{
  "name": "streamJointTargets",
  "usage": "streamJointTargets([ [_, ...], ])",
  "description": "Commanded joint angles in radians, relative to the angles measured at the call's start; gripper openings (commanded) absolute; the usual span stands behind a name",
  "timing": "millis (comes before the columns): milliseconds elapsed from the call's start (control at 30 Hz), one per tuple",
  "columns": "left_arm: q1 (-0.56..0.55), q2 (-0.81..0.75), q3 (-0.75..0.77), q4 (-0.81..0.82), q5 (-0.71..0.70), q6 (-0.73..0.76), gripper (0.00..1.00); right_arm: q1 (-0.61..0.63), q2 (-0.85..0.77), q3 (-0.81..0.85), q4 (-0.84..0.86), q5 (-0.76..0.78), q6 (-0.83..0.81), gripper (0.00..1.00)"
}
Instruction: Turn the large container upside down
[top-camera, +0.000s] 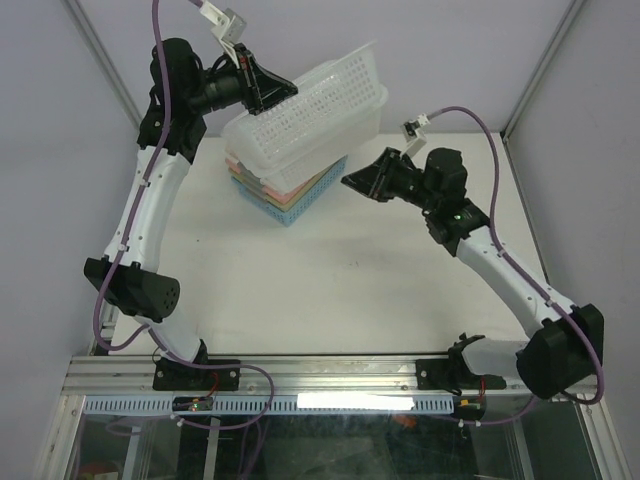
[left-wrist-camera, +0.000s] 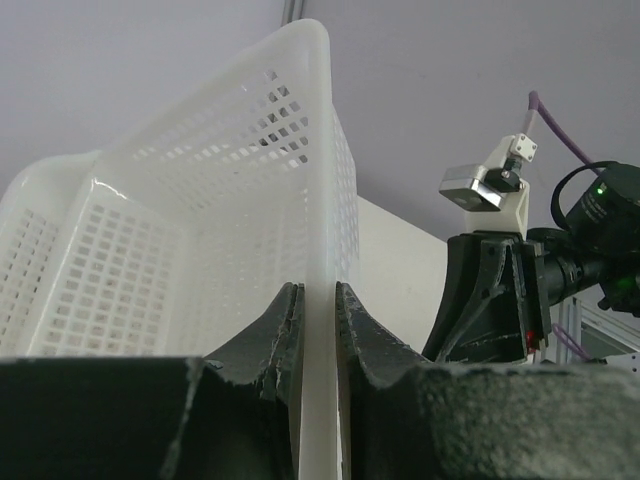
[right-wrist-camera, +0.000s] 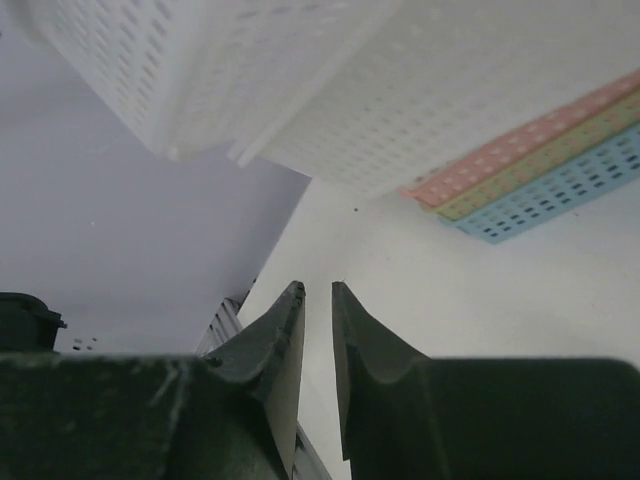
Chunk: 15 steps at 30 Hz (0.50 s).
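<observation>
The large container (top-camera: 318, 100) is a white perforated basket, lifted and tilted on its long side above a stack of baskets at the back of the table. My left gripper (top-camera: 290, 88) is shut on its rim near the middle of a long side. In the left wrist view the white rim (left-wrist-camera: 318, 200) runs straight up between the two fingers (left-wrist-camera: 318, 300). My right gripper (top-camera: 350, 182) hangs just right of the stack, below the container, shut with nothing between its fingertips (right-wrist-camera: 318, 290). Seen from the right wrist, the container (right-wrist-camera: 180, 60) is above it and apart from it.
Under the lifted basket sits a stack (top-camera: 292, 190): another white basket, then pink, yellow-green and blue ones (right-wrist-camera: 560, 190). The white table (top-camera: 330, 290) stretches in front of it. Metal frame posts and grey walls close the back and sides.
</observation>
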Motion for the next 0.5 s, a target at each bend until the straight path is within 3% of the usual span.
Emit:
streamJointTargets([
  [0,-0.003,-0.084,-0.03,0.082,-0.007,-0.027,0.0,0.088,0.087,0.121,0.215,0.066,0.067,0.19],
  [133,-0.003,-0.097,-0.02,0.089,-0.009,-0.031,0.0,0.119,0.169,0.18,0.304,0.075,0.12,0.19],
  [467,-0.002,-0.157,0.041,0.102,-0.019,-0.026,0.0,0.152,0.278,0.309,0.324,0.112,0.129,0.23],
])
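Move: The large container hangs tilted from the left fingers by its rim, its middle roughly 12 cm ahead of the right hand, 10 cm to its left and 4 cm above. From the right hand, a second white container sits about 15 cm ahead, 8 cm left and 8 cm below; the coloured basket stack is some 18 cm ahead, 14 cm left and 22 cm below. From the left hand, the large container's middle lies about 3 cm ahead, 3 cm right and 12 cm lower. Right hand, nearly shut, sweeps left, up and forward about 10 cm towards the container, left keeping its rim pinch. ##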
